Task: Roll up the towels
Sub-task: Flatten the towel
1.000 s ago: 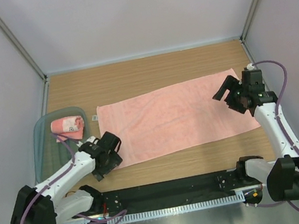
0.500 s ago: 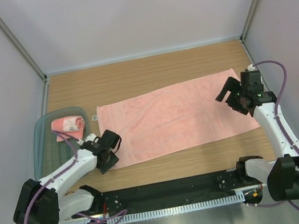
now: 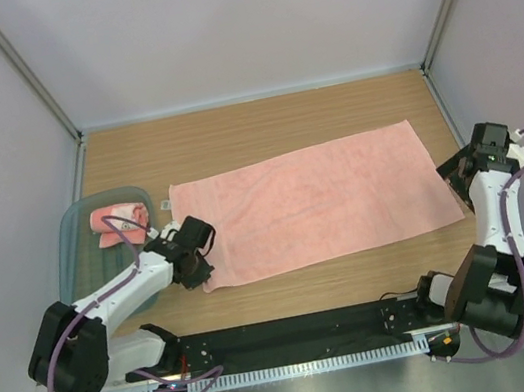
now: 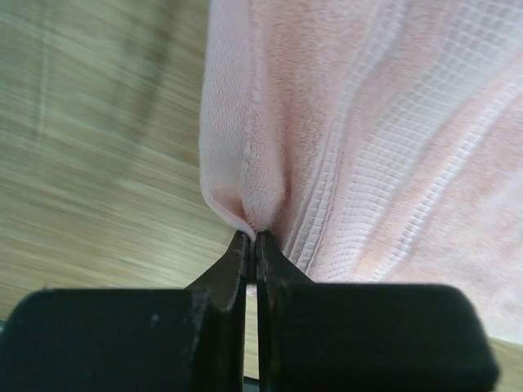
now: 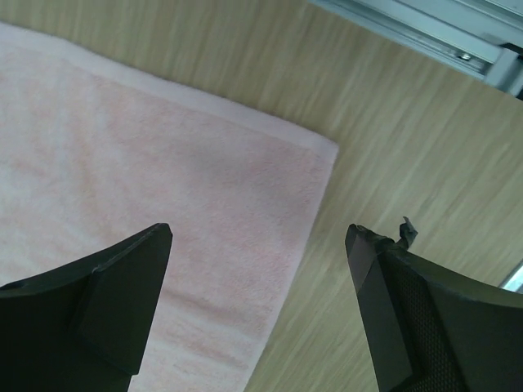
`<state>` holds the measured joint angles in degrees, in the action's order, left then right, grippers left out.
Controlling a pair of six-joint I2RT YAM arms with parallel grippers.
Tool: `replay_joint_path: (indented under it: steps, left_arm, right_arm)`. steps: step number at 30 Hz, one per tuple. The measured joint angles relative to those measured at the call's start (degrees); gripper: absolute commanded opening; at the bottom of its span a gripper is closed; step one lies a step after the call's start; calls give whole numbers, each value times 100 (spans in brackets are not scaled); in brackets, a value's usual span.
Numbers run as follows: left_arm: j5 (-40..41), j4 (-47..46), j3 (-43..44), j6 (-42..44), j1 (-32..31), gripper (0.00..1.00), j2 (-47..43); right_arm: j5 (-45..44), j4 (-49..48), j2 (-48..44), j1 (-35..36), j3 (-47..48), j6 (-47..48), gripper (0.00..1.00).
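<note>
A salmon-pink towel [image 3: 314,202] lies spread flat across the wooden table. My left gripper [image 3: 197,268] is at its near left corner. In the left wrist view that gripper [image 4: 253,235] is shut on a pinched fold of the towel's edge [image 4: 245,204]. At the towel's right end my right gripper [image 3: 455,172] hovers open. Its jaws [image 5: 257,245] straddle the towel's corner [image 5: 270,180] with nothing between them. A second towel [image 3: 119,221] lies rolled in the grey-green tray [image 3: 75,259] at the left.
A small white tag [image 3: 164,206] lies on the table beside the tray. The black and metal base rail [image 3: 297,337] runs along the near edge. Walls close in the table on three sides, and a metal frame bar [image 5: 425,33] shows past the towel's right end.
My left gripper has shut on the towel's near left corner. The right arm swung right, off the towel to its right end, and its jaws opened a little wider.
</note>
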<state>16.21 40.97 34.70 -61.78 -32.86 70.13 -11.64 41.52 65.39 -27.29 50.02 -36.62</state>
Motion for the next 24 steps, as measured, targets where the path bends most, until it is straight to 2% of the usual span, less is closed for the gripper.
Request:
replay_joint_path:
  steps: [6, 14, 17, 20, 21, 24]
  left_arm:
    - [-350, -87, 273, 385, 0, 0, -24]
    - [-498, -81, 280, 525, 0, 0, -227]
    - [-527, -81, 278, 522, 0, 0, -286]
    - [-529, -72, 278, 522, 0, 0, -289]
    - [-529, -63, 278, 522, 0, 0, -289]
    - [-527, -22, 278, 522, 0, 0, -269]
  right_arm:
    - [-57, 7, 505, -833, -162, -72, 92]
    - [216, -391, 1200, -1189, -264, -70, 87]
    - [286, -627, 1314, -1266, -387, -61, 81]
    - [413, -846, 1491, -1298, -542, -59, 73]
    - [474, -903, 1558, -1303, -590, -63, 67]
    - [634, -1016, 1738, -1307, -667, -83, 61]
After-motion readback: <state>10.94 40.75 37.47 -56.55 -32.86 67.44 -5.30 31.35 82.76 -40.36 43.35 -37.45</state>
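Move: The towel's near right corner lies roughly 11 cm below the right hand, 3 cm back and 4 cm to its right; the towel's far right corner is some 31 cm ahead and 9 cm left, and the table's side rail about 11 cm right, level with the near corner. For the left hand, already pinching the near left corner, that right corner is about 78 cm right and 5 cm ahead; the rolled towel sits 22 cm ahead and 22 cm left. Downward about 10 cm, with some 3 to 4 cm of back and right early on, the right hand drops onto the towel's near right corner, its wide-open fingers narrowing by about a third to straddle the edge while the wrist turns slightly clockwise. The left hand keeps its pinch on the near left corner and carries it about 2 cm right and up. ##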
